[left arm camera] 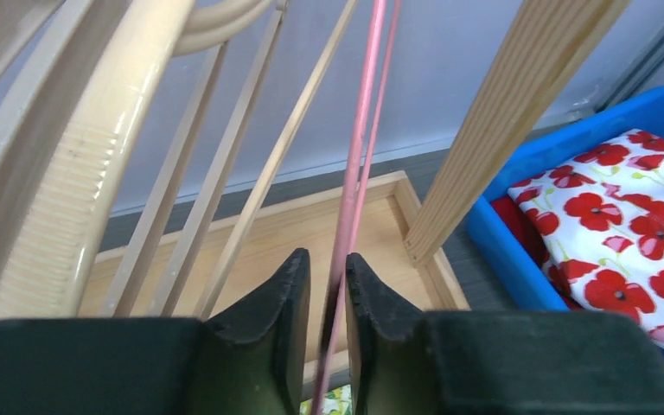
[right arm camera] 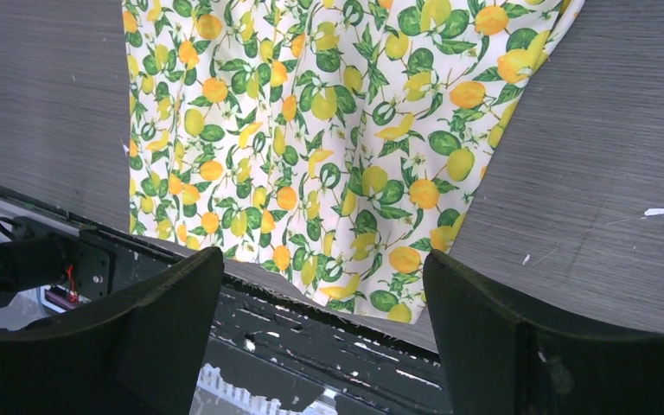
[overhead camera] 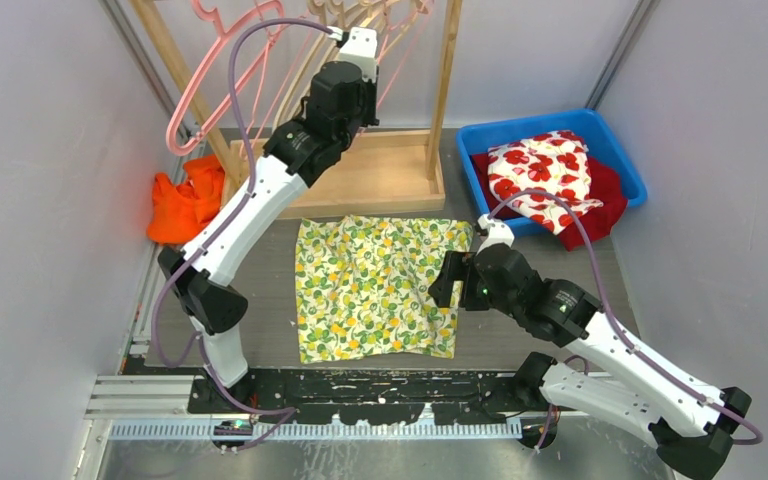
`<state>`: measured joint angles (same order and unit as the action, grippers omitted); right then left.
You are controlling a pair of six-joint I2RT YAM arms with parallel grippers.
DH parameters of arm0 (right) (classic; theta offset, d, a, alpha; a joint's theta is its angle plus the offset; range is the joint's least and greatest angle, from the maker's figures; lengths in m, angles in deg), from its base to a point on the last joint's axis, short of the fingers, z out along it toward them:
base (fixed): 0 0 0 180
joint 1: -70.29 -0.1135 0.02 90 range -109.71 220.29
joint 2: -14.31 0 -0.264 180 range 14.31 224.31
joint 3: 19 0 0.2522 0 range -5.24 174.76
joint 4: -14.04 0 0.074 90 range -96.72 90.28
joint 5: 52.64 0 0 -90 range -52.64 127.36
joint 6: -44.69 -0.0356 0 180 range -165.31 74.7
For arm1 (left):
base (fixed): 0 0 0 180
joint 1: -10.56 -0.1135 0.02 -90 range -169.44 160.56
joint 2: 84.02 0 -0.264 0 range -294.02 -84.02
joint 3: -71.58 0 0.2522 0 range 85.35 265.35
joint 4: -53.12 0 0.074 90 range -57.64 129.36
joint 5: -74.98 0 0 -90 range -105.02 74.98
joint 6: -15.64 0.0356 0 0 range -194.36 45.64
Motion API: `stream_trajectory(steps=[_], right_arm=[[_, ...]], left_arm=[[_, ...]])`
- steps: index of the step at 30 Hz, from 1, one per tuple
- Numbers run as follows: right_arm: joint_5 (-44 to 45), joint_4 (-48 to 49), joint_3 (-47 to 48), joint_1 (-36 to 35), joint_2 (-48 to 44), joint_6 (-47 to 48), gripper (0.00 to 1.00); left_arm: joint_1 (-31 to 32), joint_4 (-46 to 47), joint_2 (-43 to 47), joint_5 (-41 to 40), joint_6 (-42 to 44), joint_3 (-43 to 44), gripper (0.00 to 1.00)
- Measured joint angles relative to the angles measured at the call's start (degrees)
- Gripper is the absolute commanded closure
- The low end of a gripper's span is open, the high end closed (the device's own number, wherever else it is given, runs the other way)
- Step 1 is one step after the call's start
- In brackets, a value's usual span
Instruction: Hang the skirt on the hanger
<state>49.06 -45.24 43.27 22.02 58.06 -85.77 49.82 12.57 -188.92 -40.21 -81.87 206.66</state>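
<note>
The lemon-print skirt lies flat on the table; the right wrist view shows it too. My left gripper is raised at the wooden rack, its jaws closed in around the thin rod of a pink hanger. The rod runs between the fingers and rests against the right one. From above, that gripper sits among the hangers at the top of the rack. My right gripper hovers over the skirt's right edge, jaws wide open with nothing between them.
The wooden rack's base tray stands behind the skirt, with several wooden hangers and another pink hanger on it. At the back right is a blue bin holding a poppy-print cloth. An orange cloth lies at the left.
</note>
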Motion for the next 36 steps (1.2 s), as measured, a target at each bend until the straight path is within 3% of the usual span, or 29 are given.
stream_trajectory(steps=[3, 20, 25, 36], right_arm=[[0.00, 0.00, -0.24, 0.00, 0.00, -0.02, 0.10], [-0.02, -0.02, -0.90, 0.00, -0.52, -0.20, 0.10], [-0.02, -0.02, -0.96, 0.00, -0.76, -0.17, 0.10], [-0.07, 0.07, -0.96, 0.00, -0.59, -0.09, 0.10]], left_arm=[[0.15, 0.04, 0.00, 1.05, 0.13, 0.87, 0.99], [0.37, -1.97, 1.31, 4.42, 0.48, 5.95, 1.00], [0.59, -6.82, 4.20, 5.88, 0.22, 5.44, 1.00], [5.46, -11.28, 25.22, 6.60, -4.22, -21.46, 1.00]])
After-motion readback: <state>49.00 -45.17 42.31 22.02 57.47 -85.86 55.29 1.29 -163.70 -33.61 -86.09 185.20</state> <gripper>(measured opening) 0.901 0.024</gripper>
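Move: The left hand has the rightmost pink hanger between its closing fingers, on the near part of its slanting arm; the hanger's middle lies about 12 cm ahead, 3 cm to the right and 3 cm up. The nearest cream hanger is some 12 cm ahead and 5 cm left, the right rack post about 20 cm ahead and 13 cm right. The skirt lies 40 cm below, roughly 9 cm back. From the right hand the pink hanger is about 41 cm ahead, 12 cm left and 25 cm up. The left fingers finish closing and pinch the near arm of the pink hanger, then raise it about 5 cm while easing back a little. Keeping hold, the hand speeds up and draws the hanger some 12 cm back from the rail, sinking about 6 cm and turning clockwise roughly 10 degrees by the end. ##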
